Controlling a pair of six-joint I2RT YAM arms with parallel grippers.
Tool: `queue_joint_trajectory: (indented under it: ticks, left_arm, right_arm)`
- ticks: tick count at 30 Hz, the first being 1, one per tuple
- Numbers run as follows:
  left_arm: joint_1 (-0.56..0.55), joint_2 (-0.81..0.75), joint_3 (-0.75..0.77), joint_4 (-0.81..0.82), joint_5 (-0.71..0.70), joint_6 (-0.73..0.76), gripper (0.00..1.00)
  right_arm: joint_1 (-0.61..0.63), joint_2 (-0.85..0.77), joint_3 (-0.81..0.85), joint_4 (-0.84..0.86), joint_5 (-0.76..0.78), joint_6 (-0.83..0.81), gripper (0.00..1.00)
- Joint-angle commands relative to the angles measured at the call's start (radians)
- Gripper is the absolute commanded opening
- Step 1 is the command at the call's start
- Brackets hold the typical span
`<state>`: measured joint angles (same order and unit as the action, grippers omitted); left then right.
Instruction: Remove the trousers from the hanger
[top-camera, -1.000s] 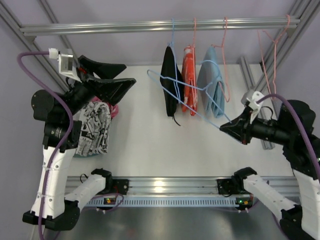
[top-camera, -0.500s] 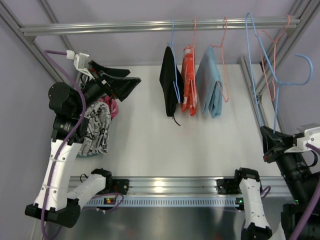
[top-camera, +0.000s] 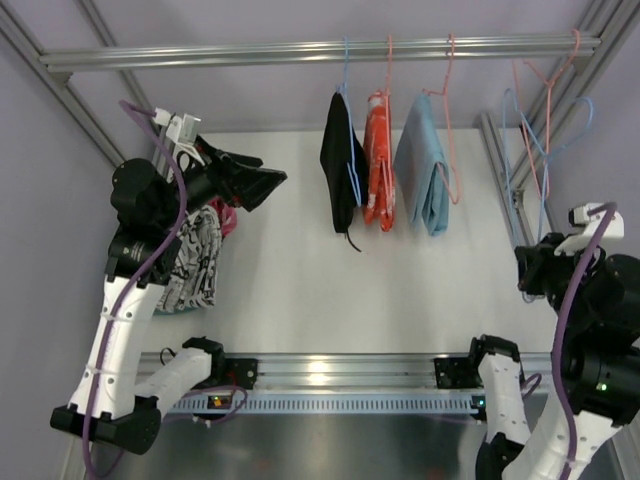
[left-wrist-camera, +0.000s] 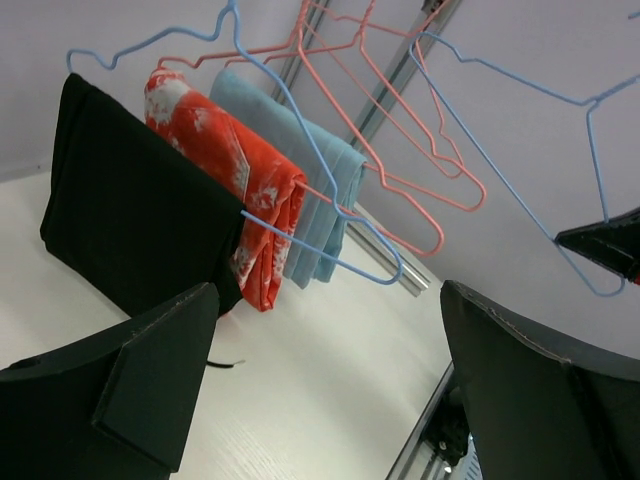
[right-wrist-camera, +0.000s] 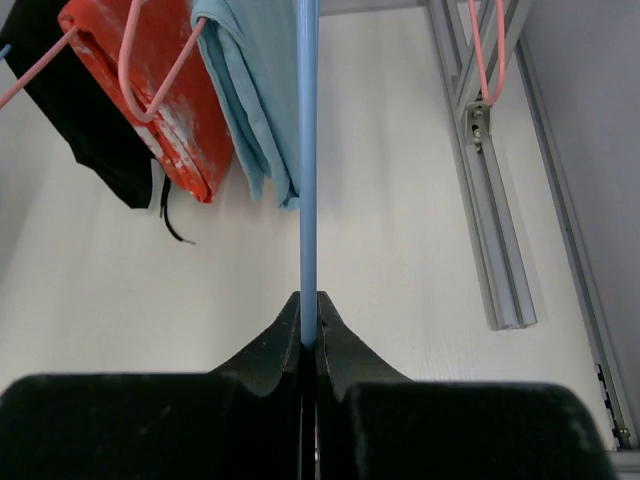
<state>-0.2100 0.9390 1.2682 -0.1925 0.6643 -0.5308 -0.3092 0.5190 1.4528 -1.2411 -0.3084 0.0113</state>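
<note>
The white trousers with dense black print (top-camera: 195, 258) lie folded at the table's left edge, under my left arm. The pink pair (top-camera: 228, 214) peeks out just behind them. My left gripper (top-camera: 262, 180) is open and empty, raised above the table and pointing right towards the rail; its fingers (left-wrist-camera: 120, 390) frame the left wrist view. My right gripper (top-camera: 528, 272) is shut on the wire of an empty blue hanger (top-camera: 545, 130) at the far right. The right wrist view shows the jaws (right-wrist-camera: 308, 335) pinching the blue wire (right-wrist-camera: 308, 150).
Black trousers (top-camera: 340, 165), an orange-red pair (top-camera: 378, 165) and a light blue pair (top-camera: 420, 170) hang from the top rail (top-camera: 250, 52). An empty pink hanger (top-camera: 540, 80) hangs at the right. Frame posts stand on both sides; a metal rail (top-camera: 330, 368) runs along the near edge.
My right gripper carried the blue hanger from beside the hanging clothes out to the far right. My left gripper turned slightly right and stayed open.
</note>
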Motion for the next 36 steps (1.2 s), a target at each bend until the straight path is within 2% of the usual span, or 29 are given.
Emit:
queue_joint_trajectory:
  ticks: [1,8,15,22,28,36]
  left_arm:
    - [0.008,0.01,0.002,-0.068,0.015,0.051,0.98]
    - [0.014,0.001,-0.006,-0.162,0.005,0.114,0.99]
    - [0.024,-0.032,-0.035,-0.217,0.009,0.163,0.99]
    - [0.035,-0.008,-0.044,-0.281,0.009,0.176,0.99]
    - [0.054,0.018,-0.036,-0.387,0.004,0.233,0.99]
    - [0.084,0.014,-0.061,-0.473,-0.028,0.273,0.99]
  right_arm:
    - [-0.014,0.11,0.009,0.119,-0.018,-0.042,0.0]
    - [-0.014,0.406,0.138,0.198,-0.037,-0.138,0.0]
    - [-0.014,0.584,0.277,0.27,-0.049,-0.145,0.0]
    - [-0.014,0.729,0.313,0.305,-0.078,-0.168,0.0]
    - [-0.014,0.773,0.27,0.328,-0.113,-0.195,0.0]
    - [-0.014,0.711,0.104,0.382,-0.101,-0.234,0.0]
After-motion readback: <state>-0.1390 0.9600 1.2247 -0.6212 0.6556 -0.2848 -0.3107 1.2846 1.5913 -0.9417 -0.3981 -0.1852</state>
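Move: Ahead of the right hand, which already grips the empty blue hanger, the rail's free spot lies about 33 cm out, 8 cm right and 11 cm up. The empty pink hangers are centred roughly 28 cm ahead and 7 cm right; the blue trousers hang 21 cm ahead, 13 cm left. From the open left hand, the black trousers are some 14 cm ahead, 13 cm right, 17 cm lower, with the red trousers 6 cm farther right. Carrying the empty blue hanger in shut fingers, the right hand sweeps some 22 cm forward and 6 cm right to the rail's right end by the pink hangers, then sinks about 5 cm, tipping 15 degrees down, to bring the hook onto the rail. Meanwhile the left hand drops about 11 cm towards the black trousers' level, fingers wide open and tipping some 20 degrees down. ##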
